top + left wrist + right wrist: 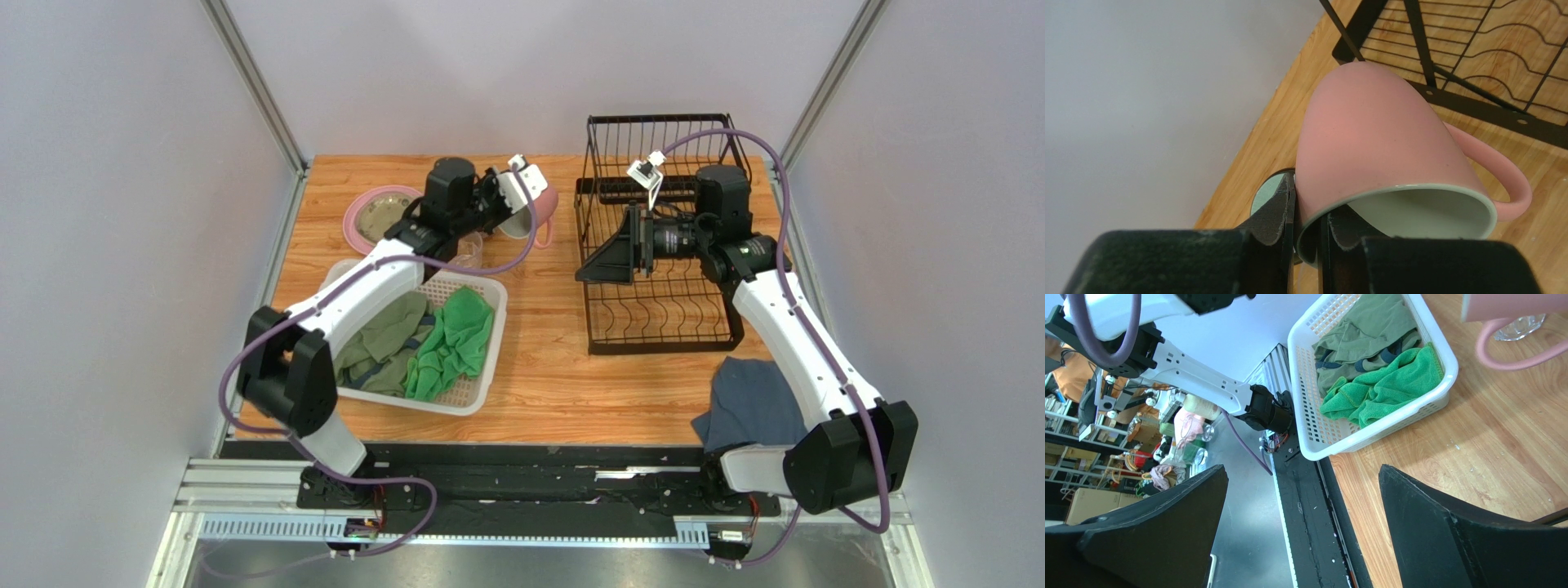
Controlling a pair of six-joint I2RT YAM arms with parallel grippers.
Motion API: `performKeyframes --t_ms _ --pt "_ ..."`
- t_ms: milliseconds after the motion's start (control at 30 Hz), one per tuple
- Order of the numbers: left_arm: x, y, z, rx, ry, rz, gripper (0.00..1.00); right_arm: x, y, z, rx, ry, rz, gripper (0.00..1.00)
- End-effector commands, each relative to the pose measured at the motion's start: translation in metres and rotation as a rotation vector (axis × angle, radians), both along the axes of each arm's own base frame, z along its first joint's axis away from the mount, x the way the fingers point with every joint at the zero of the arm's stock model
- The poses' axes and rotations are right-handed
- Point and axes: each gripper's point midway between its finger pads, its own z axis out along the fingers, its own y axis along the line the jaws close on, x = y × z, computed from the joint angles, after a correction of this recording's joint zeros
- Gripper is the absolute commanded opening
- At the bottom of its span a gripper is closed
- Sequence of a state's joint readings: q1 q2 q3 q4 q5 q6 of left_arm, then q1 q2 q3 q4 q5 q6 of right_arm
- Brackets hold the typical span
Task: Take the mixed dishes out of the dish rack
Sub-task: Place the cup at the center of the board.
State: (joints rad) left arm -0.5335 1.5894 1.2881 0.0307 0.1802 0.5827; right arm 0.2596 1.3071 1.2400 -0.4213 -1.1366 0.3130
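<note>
My left gripper [513, 200] is shut on the rim of the pink mug [535, 206], one finger inside and one outside. The mug [1376, 138] hangs tilted above the table, just left of the dish rack [1475, 61], handle to the right. The black wire dish rack [662, 233] stands at the back right, its wires bare. My right gripper [591, 263] is open and empty over the rack's lower tray, pointing left; its jaws [1303, 527] stand wide apart. A clear glass cup [470, 251] stands under the left arm. A large pink plate [356, 223] holds a grey dish [393, 206].
A white mesh basket [481, 368] with green cloths [448, 343] sits at the front left, also in the right wrist view [1370, 425]. A blue-grey cloth [748, 402] lies at the front right, by the right arm. Grey walls close in both sides.
</note>
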Motion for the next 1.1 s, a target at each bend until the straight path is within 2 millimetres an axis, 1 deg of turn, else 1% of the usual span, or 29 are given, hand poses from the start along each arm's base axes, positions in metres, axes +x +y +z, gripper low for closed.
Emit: performKeyframes --t_ms 0,33,67,100,133,167,200,233,267,433,600,633,700,733,800,833,900,1067 --pt "0.012 -0.005 0.006 0.119 0.061 -0.077 0.0 -0.001 -0.006 0.003 -0.011 -0.05 -0.031 0.98" --pt "0.02 -0.008 -0.008 0.158 0.081 -0.091 0.0 -0.001 -0.007 0.002 -0.013 -0.048 -0.033 0.98" --pt "0.023 -0.009 0.0 0.173 0.087 -0.098 0.0 -0.001 -0.008 0.002 -0.013 -0.053 -0.036 0.98" --pt "0.025 -0.01 -0.002 0.19 0.095 -0.107 0.0 -0.001 -0.008 0.002 -0.014 -0.056 -0.038 0.98" --pt "0.035 -0.015 0.003 0.206 0.078 -0.119 0.0 -0.001 -0.009 0.001 -0.015 -0.056 -0.041 0.98" --pt "0.033 -0.015 -0.006 0.234 0.116 -0.132 0.0 -0.001 -0.01 0.002 -0.014 -0.064 -0.045 0.98" --pt "0.036 -0.016 -0.008 0.251 0.126 -0.14 0.0 -0.001 -0.01 0.002 -0.015 -0.064 -0.048 0.98" --pt "0.044 -0.021 -0.004 0.267 0.114 -0.157 0.0 -0.001 -0.011 0.003 -0.013 -0.07 -0.05 0.98" --pt "0.04 -0.021 -0.012 0.293 0.155 -0.177 0.0 -0.001 -0.012 0.002 -0.014 -0.07 -0.054 0.98" --pt "0.051 -0.023 -0.03 0.418 0.214 -0.243 0.0 -0.001 -0.015 0.002 -0.012 -0.08 -0.063 0.98" --pt "0.062 -0.018 -0.051 0.531 0.225 -0.265 0.0 0.0 -0.016 0.0 -0.011 -0.085 -0.07 0.99" --pt "0.064 -0.017 -0.06 0.55 0.235 -0.265 0.0 -0.001 -0.016 0.001 -0.01 -0.083 -0.07 0.99" --pt "0.066 -0.015 -0.069 0.581 0.238 -0.277 0.0 -0.001 -0.016 0.002 -0.011 -0.089 -0.071 0.99" --pt "0.068 -0.014 -0.077 0.601 0.248 -0.276 0.0 -0.001 -0.017 0.002 -0.01 -0.091 -0.073 0.99" --pt "0.07 -0.012 -0.085 0.631 0.245 -0.282 0.0 -0.001 -0.017 0.002 -0.011 -0.093 -0.076 0.99" --pt "0.072 -0.01 -0.093 0.647 0.255 -0.279 0.0 -0.001 -0.017 0.001 -0.012 -0.093 -0.077 0.99" --pt "0.075 -0.009 -0.1 0.666 0.257 -0.277 0.0 -0.002 -0.018 0.001 -0.012 -0.097 -0.081 0.99" --pt "0.081 -0.008 -0.106 0.683 0.245 -0.276 0.0 -0.002 -0.02 0.002 -0.012 -0.105 -0.089 0.99"
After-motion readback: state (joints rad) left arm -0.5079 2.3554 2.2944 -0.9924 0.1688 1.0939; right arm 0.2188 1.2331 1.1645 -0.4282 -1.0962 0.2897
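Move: The left hand already has the cup pinched by its rim; the bare spot on the board where the cup is to go lies about 2 cm ahead, 1 cm to the right and some 21 cm below. The stacked bowls stand about 9 cm ahead and 6 cm left of the hand, the glass 1 cm ahead and 8 cm left, both about 21 cm below; the rack's left side is 1 cm ahead and 13 cm right. From the right hand, that spot is roughly 19 cm ahead, 13 cm left, 27 cm below. Keeping its pinch on the cup's rim with one finger inside the mouth, the left hand carries the cup down about 15 cm towards the bare board beside the bowls and glass, easing some 6 cm forward in the first half and then sinking almost straight. On the way the wrist tips over by roughly 45 degrees, so that the fingers go from nearly level to pointing steeply down and swing the cup's base under its mouth. ##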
